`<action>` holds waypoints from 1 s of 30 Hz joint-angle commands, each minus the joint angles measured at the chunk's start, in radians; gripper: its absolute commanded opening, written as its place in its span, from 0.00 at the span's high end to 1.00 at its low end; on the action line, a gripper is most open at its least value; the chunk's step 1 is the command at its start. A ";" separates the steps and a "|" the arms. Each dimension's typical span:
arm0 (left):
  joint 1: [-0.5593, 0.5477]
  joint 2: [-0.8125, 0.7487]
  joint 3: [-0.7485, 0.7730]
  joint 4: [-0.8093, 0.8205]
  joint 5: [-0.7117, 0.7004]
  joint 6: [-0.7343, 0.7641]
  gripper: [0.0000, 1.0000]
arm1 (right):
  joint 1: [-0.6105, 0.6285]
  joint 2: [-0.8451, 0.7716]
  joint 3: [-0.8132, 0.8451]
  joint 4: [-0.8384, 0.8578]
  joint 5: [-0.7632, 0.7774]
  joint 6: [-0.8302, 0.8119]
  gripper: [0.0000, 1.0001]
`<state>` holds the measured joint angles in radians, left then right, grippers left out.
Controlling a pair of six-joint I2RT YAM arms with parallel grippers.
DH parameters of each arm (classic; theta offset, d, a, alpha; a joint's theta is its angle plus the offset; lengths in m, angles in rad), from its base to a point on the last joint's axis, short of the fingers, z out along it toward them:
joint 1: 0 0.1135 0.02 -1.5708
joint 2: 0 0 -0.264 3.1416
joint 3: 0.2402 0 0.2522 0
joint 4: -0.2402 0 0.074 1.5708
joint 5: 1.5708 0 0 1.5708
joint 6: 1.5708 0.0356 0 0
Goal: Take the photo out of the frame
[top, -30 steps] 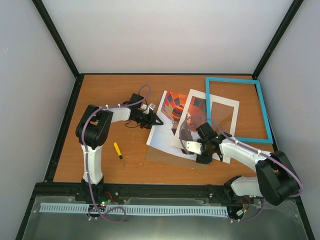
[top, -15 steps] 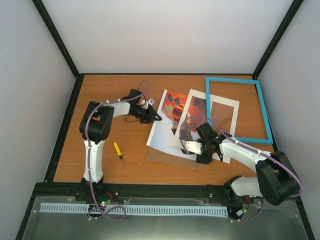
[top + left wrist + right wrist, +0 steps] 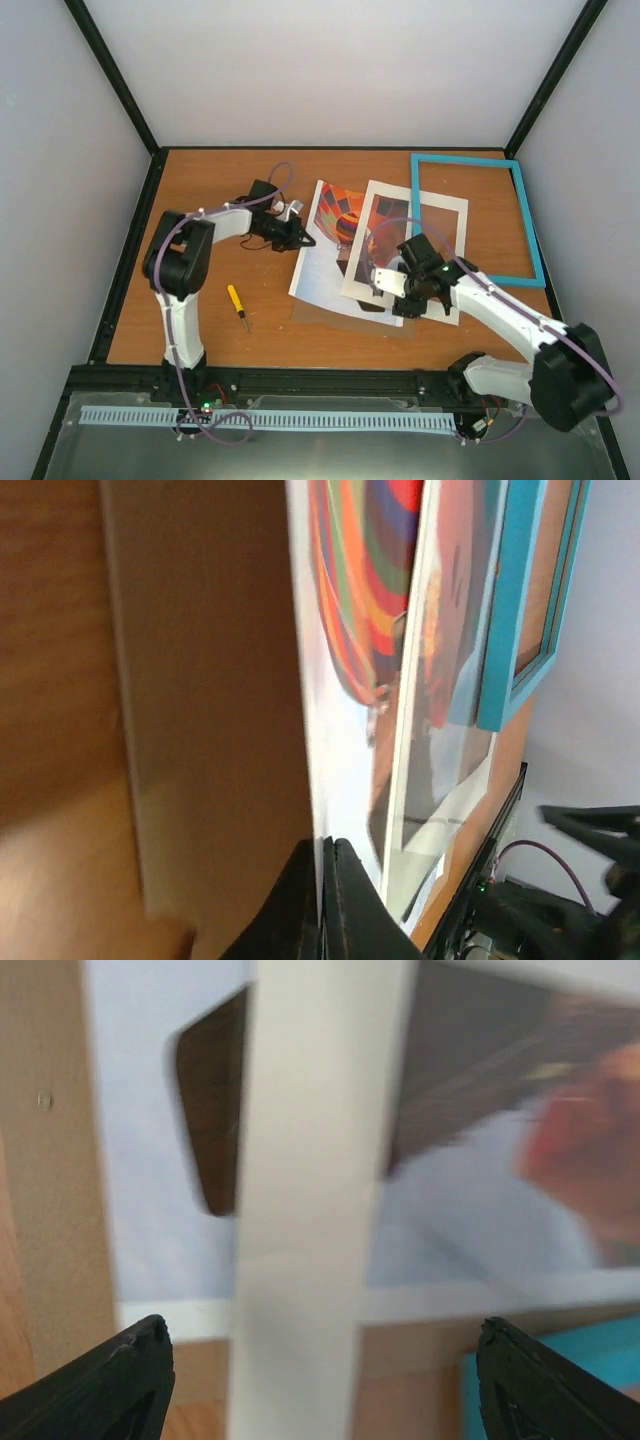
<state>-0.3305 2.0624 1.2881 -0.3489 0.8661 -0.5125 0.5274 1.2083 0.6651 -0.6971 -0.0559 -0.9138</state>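
Observation:
The photo (image 3: 322, 262), a hot-air balloon print, lies on the table left of the empty turquoise frame (image 3: 466, 160). A white mat (image 3: 361, 272) rests partly over the photo. My left gripper (image 3: 306, 241) is shut on the photo's left white edge; in the left wrist view its fingers (image 3: 327, 880) pinch that edge beside the photo (image 3: 350, 630), mat (image 3: 410, 730) and frame (image 3: 510, 610). My right gripper (image 3: 405, 297) hovers open over the mat's near strip (image 3: 300, 1260), one fingertip (image 3: 135, 1365) on either side, with the photo (image 3: 150, 1160) beneath.
A brown backing board (image 3: 345, 317) pokes out under the photo's near edge and shows again (image 3: 200, 680) in the left wrist view. A yellow-handled screwdriver (image 3: 237, 305) lies at the front left. The right arm's elbow stands near the front right corner.
My left gripper has closed on the photo's edge and drawn back left; photo and mat have slid slightly left. My right gripper has lifted a little and opened slightly wider.

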 commanded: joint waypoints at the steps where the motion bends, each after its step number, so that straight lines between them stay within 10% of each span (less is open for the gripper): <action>1: 0.046 -0.190 -0.123 -0.043 -0.078 0.018 0.99 | -0.032 -0.102 0.132 -0.102 -0.069 0.029 0.19; 10: 0.071 -0.557 -0.364 -0.139 -0.242 0.000 0.99 | -0.236 -0.054 0.185 0.062 -0.287 0.307 0.19; 17: 0.071 -0.779 -0.249 -0.333 -0.479 -0.004 0.99 | -0.354 0.006 0.156 0.255 -0.112 0.526 0.18; 30: 0.004 -0.548 0.201 -0.208 -0.413 -0.023 0.99 | -0.489 0.088 0.154 0.273 0.070 0.621 0.18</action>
<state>-0.2779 1.4105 1.3197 -0.6273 0.4213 -0.5163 0.0792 1.3033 0.8104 -0.4370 0.0021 -0.3416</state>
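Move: The photo, already pinched by its left edge, has its middle about 12 cm right of the left hand and 4 cm back; the white mat overlapping it is centred some 23 cm right, 3 cm back. The yellow screwdriver lies roughly 17 cm left and 15 cm back. From the right hand, just above the mat's near strip, the blue frame's near-left corner is about 6 cm ahead and 4 cm right, the mat's middle 14 cm straight ahead. The photo is drawn out from under the mat by the left hand, which keeps its edge pinched, going back, left and up, then curving forward while climbing steeply, about 20 cm up in all, the fingers tipping upward. The right hand, open and empty, lifts, then swings forward and right to the blue frame's near-left corner, sinking slightly and turning clockwise some 55 degrees. ##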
